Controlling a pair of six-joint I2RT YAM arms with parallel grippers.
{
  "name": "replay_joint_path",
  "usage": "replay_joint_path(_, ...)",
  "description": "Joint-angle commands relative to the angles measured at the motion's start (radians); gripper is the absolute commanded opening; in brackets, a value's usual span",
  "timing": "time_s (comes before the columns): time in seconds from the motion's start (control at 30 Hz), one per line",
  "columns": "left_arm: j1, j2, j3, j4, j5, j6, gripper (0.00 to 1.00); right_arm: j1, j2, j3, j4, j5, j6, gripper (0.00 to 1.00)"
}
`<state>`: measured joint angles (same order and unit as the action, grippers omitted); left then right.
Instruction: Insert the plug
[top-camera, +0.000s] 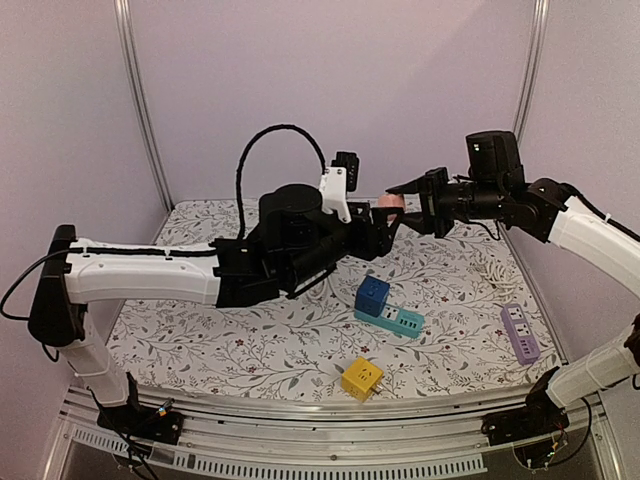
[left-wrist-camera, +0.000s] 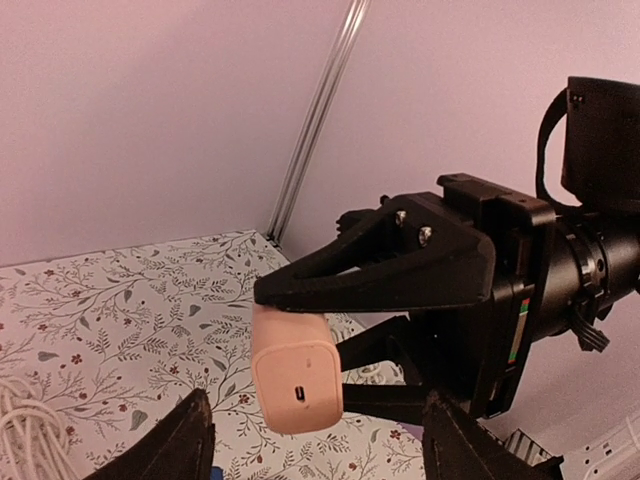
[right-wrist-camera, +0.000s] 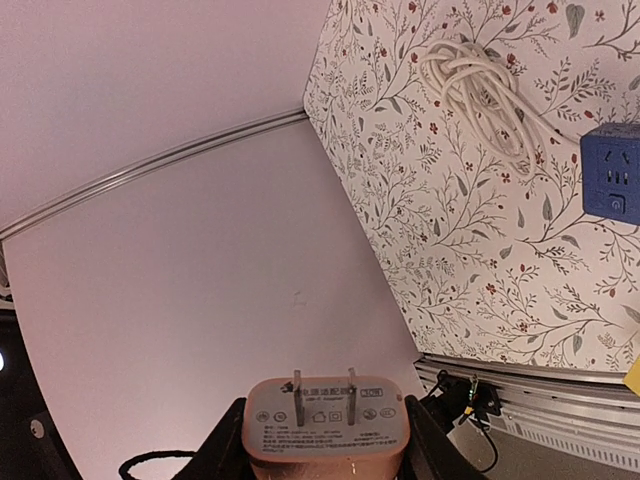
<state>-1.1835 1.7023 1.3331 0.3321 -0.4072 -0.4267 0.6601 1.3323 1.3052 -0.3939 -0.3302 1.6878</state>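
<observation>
The plug is a pink two-prong adapter (top-camera: 392, 201). My right gripper (top-camera: 407, 208) is shut on it and holds it in the air above the far middle of the table. In the right wrist view the plug (right-wrist-camera: 325, 425) shows its two metal prongs between my right gripper's (right-wrist-camera: 326, 445) black fingers. My left gripper (top-camera: 385, 235) is open, just left of and below the plug. In the left wrist view the plug (left-wrist-camera: 296, 375) shows its USB port, above my open left gripper (left-wrist-camera: 318, 425) and not touching its fingertips (left-wrist-camera: 195, 420).
A blue cube socket (top-camera: 372, 296) sits on a teal power strip (top-camera: 397, 322) mid-table. A yellow cube socket (top-camera: 361, 378) lies near the front edge and a purple strip (top-camera: 520, 332) at the right. A coiled white cable (right-wrist-camera: 475, 85) lies on the floral cloth.
</observation>
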Motion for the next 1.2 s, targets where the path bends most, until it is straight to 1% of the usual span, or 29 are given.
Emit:
replay_joint_path(0.0, 0.013, 0.028, 0.049, -0.012, 0.007, 0.015, 0.70, 0.005, 0.006, 0.025, 0.020, -0.013, -0.032, 0.07)
replay_joint_path(0.13, 0.015, 0.040, 0.069, -0.057, -0.040, 0.020, 0.67, 0.005, 0.008, 0.035, 0.011, -0.006, -0.056, 0.06)
replay_joint_path(0.27, 0.018, 0.054, 0.089, -0.098, -0.052, 0.017, 0.66, 0.006, 0.014, 0.043, -0.003, -0.004, -0.086, 0.04)
replay_joint_path(0.37, 0.023, 0.051, 0.082, -0.099, -0.043, 0.006, 0.66, 0.005, 0.016, 0.055, -0.012, 0.004, -0.107, 0.04)
replay_joint_path(0.53, 0.036, 0.056, 0.080, -0.092, -0.010, 0.003, 0.58, 0.005, 0.032, 0.069, -0.025, -0.009, -0.138, 0.03)
replay_joint_path(1.0, 0.055, 0.061, 0.081, -0.061, 0.016, 0.005, 0.55, 0.006, 0.042, 0.069, -0.023, -0.030, -0.164, 0.00)
replay_joint_path(1.07, 0.055, 0.065, 0.084, -0.061, 0.021, 0.005, 0.52, 0.006, 0.043, 0.069, -0.020, -0.031, -0.165, 0.00)
replay_joint_path(1.17, 0.058, 0.070, 0.079, -0.055, 0.032, -0.003, 0.43, 0.006, 0.044, 0.069, -0.021, -0.032, -0.166, 0.00)
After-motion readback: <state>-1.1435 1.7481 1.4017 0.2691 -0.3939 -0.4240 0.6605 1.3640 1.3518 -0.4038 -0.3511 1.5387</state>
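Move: The pink plug sits in the right gripper's fingertips, about 4 cm ahead of the left gripper and 2 cm to its right, at nearly the same height. From the right hand point it lies roughly 1 cm ahead, 2 cm to the left and 1 cm down. Far below the left gripper, the blue cube is some 3 cm ahead, neither left nor right, 22 cm down; the teal power strip is level with the gripper, 3 cm to its right, 26 cm down. Bring the left gripper about 2 cm forward to the pink plug, first bobbing up a centimetre, then sinking slightly below the starting height, while its fingers narrow from well open to about half open around the plug. Keep the right gripper's hold on the plug and nearly hold its place, tilting those fingers up by under 10 degrees to present it. ##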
